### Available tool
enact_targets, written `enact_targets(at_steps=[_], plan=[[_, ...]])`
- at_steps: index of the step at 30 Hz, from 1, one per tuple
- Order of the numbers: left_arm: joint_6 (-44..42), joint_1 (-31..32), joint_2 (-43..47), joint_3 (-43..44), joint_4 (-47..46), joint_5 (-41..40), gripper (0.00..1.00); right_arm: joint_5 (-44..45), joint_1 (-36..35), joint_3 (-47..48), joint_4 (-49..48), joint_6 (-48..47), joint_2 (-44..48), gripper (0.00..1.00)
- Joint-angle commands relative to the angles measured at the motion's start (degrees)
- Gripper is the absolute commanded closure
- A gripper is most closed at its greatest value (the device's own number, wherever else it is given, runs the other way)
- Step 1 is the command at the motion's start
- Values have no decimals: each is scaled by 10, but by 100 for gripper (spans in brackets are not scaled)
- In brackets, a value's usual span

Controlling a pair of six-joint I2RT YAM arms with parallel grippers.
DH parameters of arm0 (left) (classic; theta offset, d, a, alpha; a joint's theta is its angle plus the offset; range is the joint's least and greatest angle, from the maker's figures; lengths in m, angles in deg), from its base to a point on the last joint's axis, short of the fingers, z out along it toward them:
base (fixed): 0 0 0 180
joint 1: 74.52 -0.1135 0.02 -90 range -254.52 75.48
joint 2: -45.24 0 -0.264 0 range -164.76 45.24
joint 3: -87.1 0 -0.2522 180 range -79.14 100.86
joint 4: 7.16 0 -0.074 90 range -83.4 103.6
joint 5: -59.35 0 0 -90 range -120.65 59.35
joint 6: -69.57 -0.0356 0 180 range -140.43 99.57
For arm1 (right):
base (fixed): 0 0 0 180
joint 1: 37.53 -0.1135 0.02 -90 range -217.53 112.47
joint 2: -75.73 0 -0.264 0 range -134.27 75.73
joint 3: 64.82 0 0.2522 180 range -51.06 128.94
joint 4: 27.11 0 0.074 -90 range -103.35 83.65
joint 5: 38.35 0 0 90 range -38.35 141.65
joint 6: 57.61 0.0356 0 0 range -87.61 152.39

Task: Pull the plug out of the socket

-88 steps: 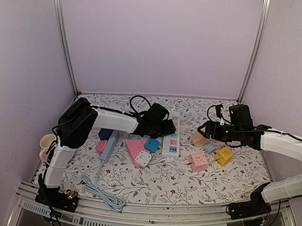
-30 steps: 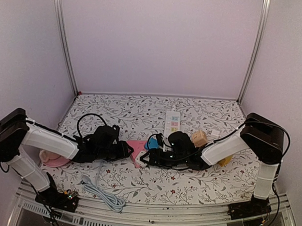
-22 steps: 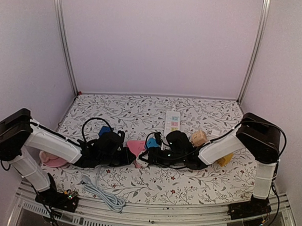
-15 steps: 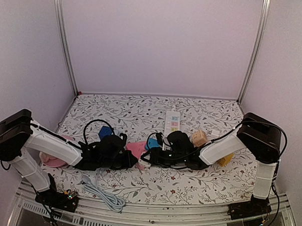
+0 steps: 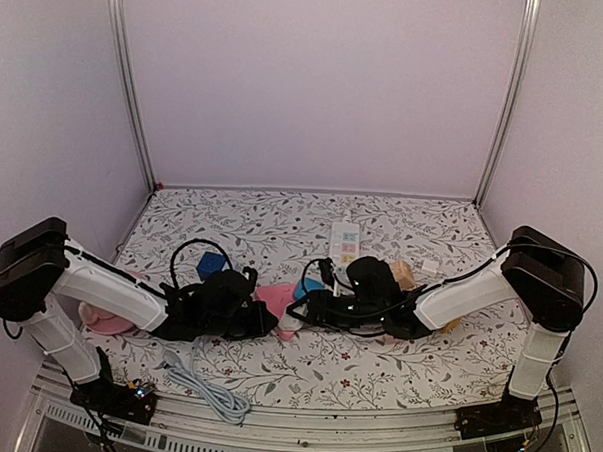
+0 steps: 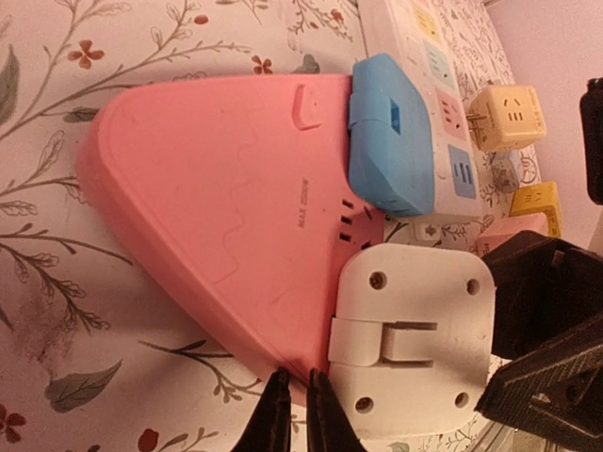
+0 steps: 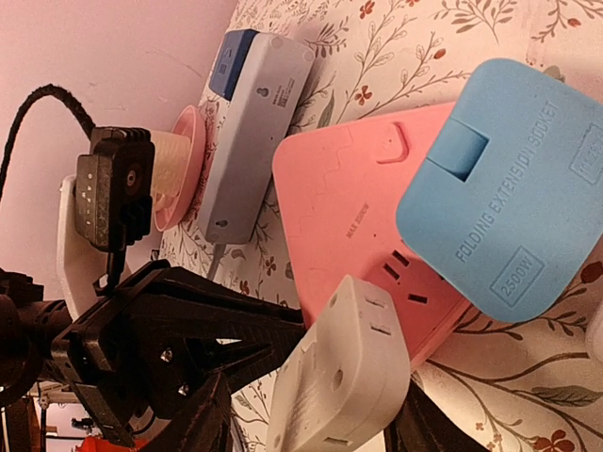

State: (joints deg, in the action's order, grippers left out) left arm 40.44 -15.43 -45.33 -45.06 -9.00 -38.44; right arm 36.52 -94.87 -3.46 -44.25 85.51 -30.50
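Note:
A pink triangular socket (image 5: 267, 296) lies on the flowered table between my arms. A blue folding plug (image 6: 391, 146) sits in its far edge. A white plug (image 6: 415, 339) sits at the near corner. My left gripper (image 6: 294, 400) is shut, against the pink socket's near edge. In the right wrist view my right gripper (image 7: 311, 414) is part open around the white plug (image 7: 339, 377), which is tilted. Three bare slots of the pink socket (image 7: 358, 217) show beside it. I cannot tell whether its pins are out.
A white power strip (image 5: 345, 240) lies just behind the socket. A grey power strip (image 7: 250, 122) and a pink saucer with a cup (image 7: 179, 169) are at the left. Yellow cube adapters (image 6: 507, 115) lie to the right. A coiled grey cable (image 5: 200, 382) is at the front.
My left gripper has shut against the pink socket's edge. My right gripper has narrowed around the white plug and drawn a little to the right.

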Motion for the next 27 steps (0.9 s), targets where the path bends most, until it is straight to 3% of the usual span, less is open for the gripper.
enact_targets(at_steps=[1, 7, 16, 22, 27], plan=[[-10, 7, -16, 16, -6, 10, 91, -22, 3, 5, 0, -14, 1, 45], [-16, 7, -18, 12, -15, 17, 91, -45, 17, 10, -8, -2, -22, 45], [-5, 2, -17, 8, -21, 17, 89, -80, 37, 19, -34, 14, -51, 69], [36, -16, 22, -41, -26, -10, 70, -91, 47, 6, -57, 28, -53, 86], [64, -49, 54, -96, -71, -18, 51, -97, 49, 1, -70, 33, -55, 90]])
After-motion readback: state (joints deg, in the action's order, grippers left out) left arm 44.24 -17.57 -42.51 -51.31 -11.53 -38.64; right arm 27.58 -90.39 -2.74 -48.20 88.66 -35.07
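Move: The white plug is right at my right fingertips, about 2 cm below the hand and 1 cm to its left, standing askew between the half-open fingers. The pink socket's middle is some 4 cm left of that hand and 2 cm ahead; the blue plug is about 6 cm ahead and 1 cm right. From my shut left fingers, the pink socket's middle is 4 cm ahead and 2 cm right, the white plug roughly 4 cm right and level. I sink my right hand about 2 cm and ease it a little over 1 cm forward, closing the half-open fingers until they pinch the white plug across its narrow way. Late on, my left hand, until then held with shut fingertips against the pink socket's near edge, opens partway and backs off about 3 cm to the left and slightly down, clear of the socket. ##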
